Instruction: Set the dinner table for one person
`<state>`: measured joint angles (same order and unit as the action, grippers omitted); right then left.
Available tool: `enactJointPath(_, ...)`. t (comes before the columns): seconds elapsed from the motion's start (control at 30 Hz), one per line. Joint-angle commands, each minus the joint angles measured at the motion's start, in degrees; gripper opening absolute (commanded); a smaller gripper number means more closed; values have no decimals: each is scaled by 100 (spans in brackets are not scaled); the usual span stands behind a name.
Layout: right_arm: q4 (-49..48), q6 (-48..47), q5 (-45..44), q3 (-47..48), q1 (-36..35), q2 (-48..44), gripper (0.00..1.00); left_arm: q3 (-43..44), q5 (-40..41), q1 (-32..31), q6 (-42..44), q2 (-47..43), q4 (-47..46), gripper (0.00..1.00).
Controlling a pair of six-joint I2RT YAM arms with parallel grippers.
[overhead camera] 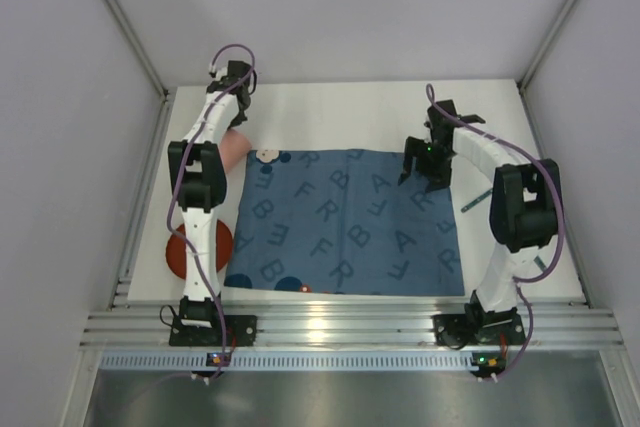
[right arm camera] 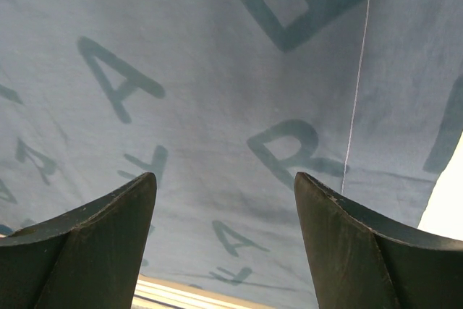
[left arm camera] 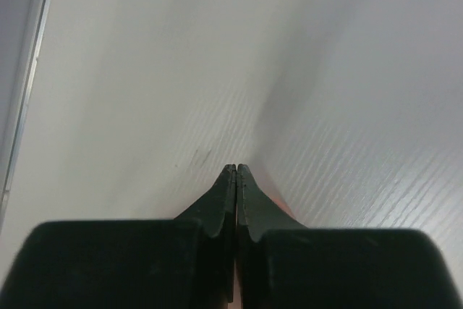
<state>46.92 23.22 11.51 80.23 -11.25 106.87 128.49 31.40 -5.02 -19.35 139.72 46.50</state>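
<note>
The dinner table is a white top with a blue letter-printed mat spread over its middle. My left gripper is stretched to the far left corner, off the mat. In the left wrist view its fingertips are pressed together over bare white table, with nothing visible between them and a thin pink sliver beside the right finger. My right gripper hovers over the mat's far right part. It stands open above the blue cloth with nothing between its fingers.
A pink object lies by the mat's far left corner, which has a small pale spotted face printed on it. A red round plate sits under the left arm. A slim utensil and another lie right of the mat. Walls enclose three sides.
</note>
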Motion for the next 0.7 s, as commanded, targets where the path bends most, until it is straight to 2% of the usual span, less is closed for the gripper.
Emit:
enactJointPath(0.0, -86, -81, -52, -191, -44, -439, 77, -288, 139, 27, 81, -551, 184, 0)
enactJointPath(0.1, -147, -81, -17, -376, -36, -597, 77, -473, 156, 18, 20, -779, 280, 0)
enactJointPath(0.27, -218, -55, 80, -613, -36, -922, 77, -947, 25, -34, -103, -1640, 140, 0)
enactJointPath(0.5, -323, 24, 290, -1043, -44, -1475, 77, -1562, -564, -26, -271, -2983, -88, 0)
enactJointPath(0.6, -323, 24, 352, -1193, -44, -1721, 77, -1985, -959, -26, -131, -3187, -264, 2)
enactJointPath(0.63, -323, 42, 361, -1298, -44, -1783, 77, -2020, -1082, -26, -130, -3188, -247, 37)
enactJointPath(0.67, -323, 42, 378, -1360, -44, -1862, 77, -2055, -1396, -34, -113, -3188, -247, 56)
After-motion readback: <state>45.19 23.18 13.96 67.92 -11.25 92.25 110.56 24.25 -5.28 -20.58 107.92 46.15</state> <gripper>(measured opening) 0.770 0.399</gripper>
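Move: The left hand's nearly shut fingers are at the far rim of the pink cup, which lies on its side; its middle is about 8 cm back from them, 1 cm to the left and some 3 cm lower. The tablecloth's far left corner is roughly 9 cm back and 6 cm to the right, and the red plate about 38 cm back and 3 cm left. From the right hand the cup lies some 58 cm left and 11 cm ahead. The left hand, fingers shut at the cup's rim, first draws back low over the table for about 3 cm, pulling the cup with it, then comes off the cup and climbs steeply, still easing back, to end some 16 cm higher, its fingers tilting up about 15 degrees and partly opening only at the end. Meanwhile the right hand, fingers still wide open and empty over the far right of the tablecloth, eases back about 5 cm and, after a small dip, rises a little. ##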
